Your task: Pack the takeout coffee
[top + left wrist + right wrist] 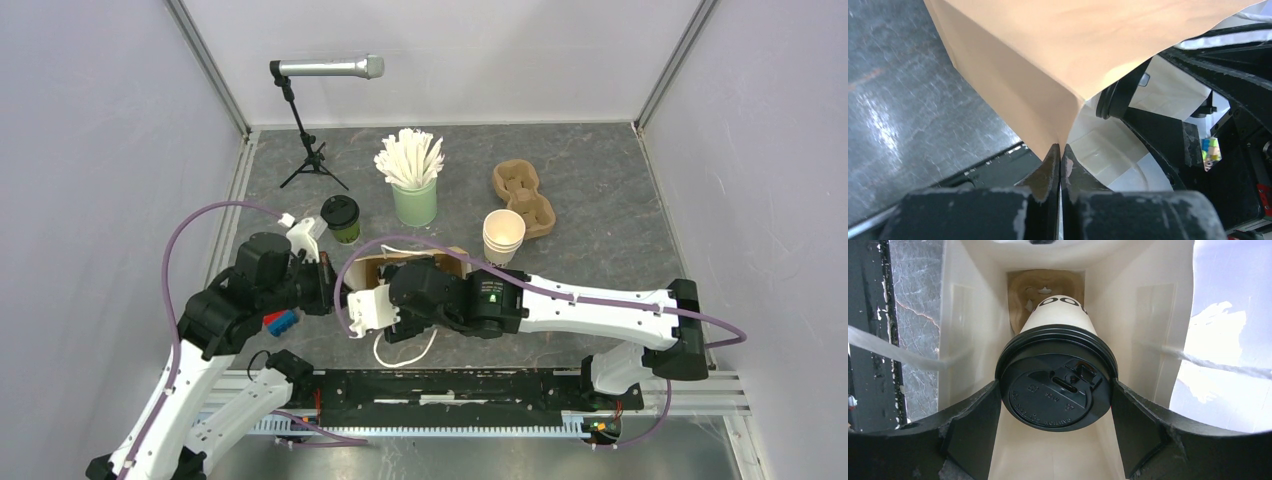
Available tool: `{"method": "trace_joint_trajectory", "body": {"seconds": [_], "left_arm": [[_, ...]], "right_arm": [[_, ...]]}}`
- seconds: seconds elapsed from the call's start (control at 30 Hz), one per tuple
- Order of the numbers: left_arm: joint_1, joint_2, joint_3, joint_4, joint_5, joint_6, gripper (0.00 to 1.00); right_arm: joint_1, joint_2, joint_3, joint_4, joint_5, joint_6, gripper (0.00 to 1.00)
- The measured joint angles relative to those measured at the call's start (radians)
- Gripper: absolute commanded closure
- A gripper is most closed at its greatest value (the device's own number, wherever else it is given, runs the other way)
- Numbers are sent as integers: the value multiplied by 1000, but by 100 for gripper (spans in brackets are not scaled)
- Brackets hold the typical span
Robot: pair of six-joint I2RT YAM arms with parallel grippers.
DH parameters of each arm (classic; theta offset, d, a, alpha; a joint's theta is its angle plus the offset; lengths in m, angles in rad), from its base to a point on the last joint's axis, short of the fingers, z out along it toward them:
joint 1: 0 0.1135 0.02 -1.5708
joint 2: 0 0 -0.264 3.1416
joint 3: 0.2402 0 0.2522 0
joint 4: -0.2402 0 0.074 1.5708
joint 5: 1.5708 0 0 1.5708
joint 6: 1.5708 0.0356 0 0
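A white takeout coffee cup [1058, 315] with dark print and a black lid [1048, 400] is inside the open brown paper bag [973, 340]. Its base points at a cardboard carrier [1020, 290] deep in the bag. My right gripper [1055, 385] is shut on the cup, with a finger against each side of the lid. My left gripper [1060, 150] is shut on the bag's edge [1048, 100]. In the top view, the left gripper [328, 285] is at the bag's left edge and the right gripper [380, 305] is over its middle. The olive-green coffee cup [341, 218] stands behind the bag with its lid on.
A mint-green cup of white sticks [413, 190], a stack of lidless cream cups [503, 237] and a second cardboard carrier [523, 195] stand at the back. A microphone on a tripod [312, 150] is at the back left. The bag's white string handle [405, 350] lies near the front rail.
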Motion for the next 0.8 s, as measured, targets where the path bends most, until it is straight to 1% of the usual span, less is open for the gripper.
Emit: {"method": "trace_joint_trajectory", "body": {"seconds": [0.13, 0.17, 0.2, 0.27, 0.33, 0.43, 0.53, 0.6, 0.73, 0.77, 0.8], "left_arm": [[0, -12, -23, 44, 0, 97, 97], [0, -15, -27, 49, 0, 118, 96], [0, -18, -32, 55, 3, 132, 90], [0, -35, -47, 69, 16, 150, 72], [0, -64, -72, 82, 37, 152, 67], [0, -116, -100, 79, 58, 146, 56], [0, -153, -110, 78, 64, 115, 50], [0, -164, -114, 76, 64, 102, 50], [0, -156, -121, 75, 64, 90, 50], [0, -151, -124, 75, 64, 89, 51], [0, -148, -127, 75, 63, 88, 55]], "right_arm": [[0, 21, 1, -7, -15, -38, 33], [0, 32, 5, -15, -18, -42, 33], [2, 43, 7, -23, -20, -47, 33], [8, 60, 8, -37, -18, -55, 33], [18, 66, 8, -52, -14, -61, 33], [34, 66, 8, -61, -9, -60, 33], [40, 66, 5, -57, 5, -55, 33], [41, 66, 0, -50, 14, -52, 33], [41, 66, -3, -48, 34, -52, 33], [41, 66, -3, -47, 38, -53, 33], [41, 66, -3, -46, 42, -53, 33]]}}
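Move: The right hand already holds the lidded cup in the mouth of the bag; the carrier on the bag's floor lies about 3 cm ahead, 6 cm to its left and 15 cm below. The left fingers are shut on the bag's near-left rim, with the bag's middle some 2 cm ahead, 11 cm to the right and 12 cm down. From the left hand, the other lidded cup stands about 10 cm ahead, 4 cm left and 18 cm lower. Downward, with a slight draw back, the right hand takes the gripped cup some 3 cm deeper into the bag towards the carrier, its left side dipping just under 10 degrees. The left hand tips its fingers up and turns a little clockwise on the pinched rim, then opens to about half and eases back roughly 2 cm, letting go with the corner still between its fingers. ##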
